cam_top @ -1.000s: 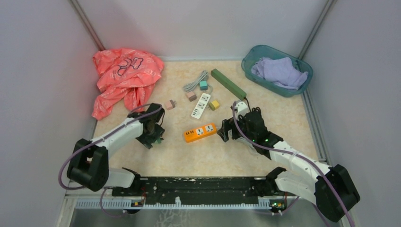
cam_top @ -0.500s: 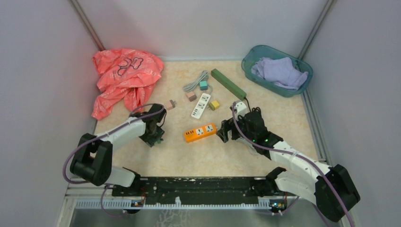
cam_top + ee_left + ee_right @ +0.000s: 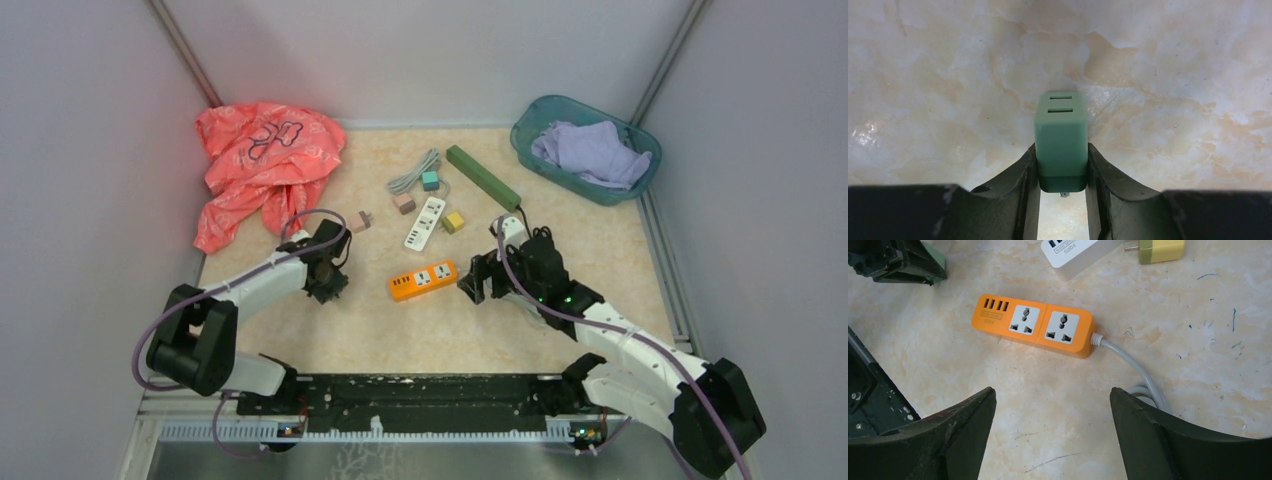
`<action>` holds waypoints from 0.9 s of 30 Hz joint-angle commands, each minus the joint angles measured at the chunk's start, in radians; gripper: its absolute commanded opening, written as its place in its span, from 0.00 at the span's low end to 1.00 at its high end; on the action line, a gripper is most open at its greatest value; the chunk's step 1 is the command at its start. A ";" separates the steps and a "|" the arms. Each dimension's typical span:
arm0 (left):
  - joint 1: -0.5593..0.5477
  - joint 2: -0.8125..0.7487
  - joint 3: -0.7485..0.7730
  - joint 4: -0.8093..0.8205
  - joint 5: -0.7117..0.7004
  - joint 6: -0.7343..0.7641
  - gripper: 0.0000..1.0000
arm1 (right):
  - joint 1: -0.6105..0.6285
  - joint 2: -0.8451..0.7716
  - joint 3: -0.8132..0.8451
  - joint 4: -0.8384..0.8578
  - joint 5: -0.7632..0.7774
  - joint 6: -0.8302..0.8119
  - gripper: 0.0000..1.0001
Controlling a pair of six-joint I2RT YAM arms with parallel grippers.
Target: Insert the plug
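Note:
My left gripper [image 3: 1061,152] is shut on a green cube-shaped plug [image 3: 1061,132], which sticks out ahead of the fingers above the marble table top. In the top view the left gripper [image 3: 326,274] is to the left of the orange power strip [image 3: 423,280]. The strip lies flat with two sockets facing up [image 3: 1034,330], and its grey cord runs off to the right. My right gripper [image 3: 1052,392] is open and empty, just near of the strip; in the top view it [image 3: 478,282] sits at the strip's right end.
A white power strip [image 3: 425,222], a yellow plug [image 3: 455,221], two pink plugs [image 3: 359,221], a teal plug [image 3: 430,180] and a long green strip [image 3: 483,177] lie further back. A red cloth [image 3: 262,160] is far left. A teal basket [image 3: 528,128] with purple cloth is far right.
My left gripper has moved a little away from the base and turned, and has just closed on the green plug. The right arm has hardly moved.

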 commanded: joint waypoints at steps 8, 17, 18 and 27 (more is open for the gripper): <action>0.000 0.006 -0.044 0.186 0.061 0.237 0.28 | 0.013 -0.055 0.018 0.014 -0.014 0.040 0.84; -0.017 -0.218 -0.186 0.552 0.248 0.482 0.23 | 0.013 -0.029 0.113 -0.058 -0.022 0.037 0.84; -0.020 -0.233 -0.199 0.593 0.269 0.505 0.22 | 0.013 -0.025 0.132 -0.079 -0.019 0.034 0.84; -0.082 -0.308 -0.284 0.933 0.418 0.704 0.17 | 0.013 0.016 0.283 -0.237 -0.048 0.052 0.84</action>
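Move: The green plug is already between the left fingers, low on the table. From that hand, the orange power strip's middle lies about 19 cm to the right and 3 cm ahead, at nearly the same height. The white strip stands some 12 cm beyond the orange one, and the pink plug roughly 15 cm ahead and 6 cm right of the left hand. From the open right hand, the orange strip is about 10 cm left, 5 cm ahead and 10 cm below. Keeping its pinch on the green plug, the left hand first eases forward a centimetre or two near the table, then lifts it off, sweeping about 8 cm right and 7 cm up, ending some 4 cm farther forward, towards the orange strip. On the way the wrist turns some 40 degrees clockwise and tips its fingers up from steeply down to slanting forward-right, while the empty right hand, still open, rises about 5 cm, mostly late. ##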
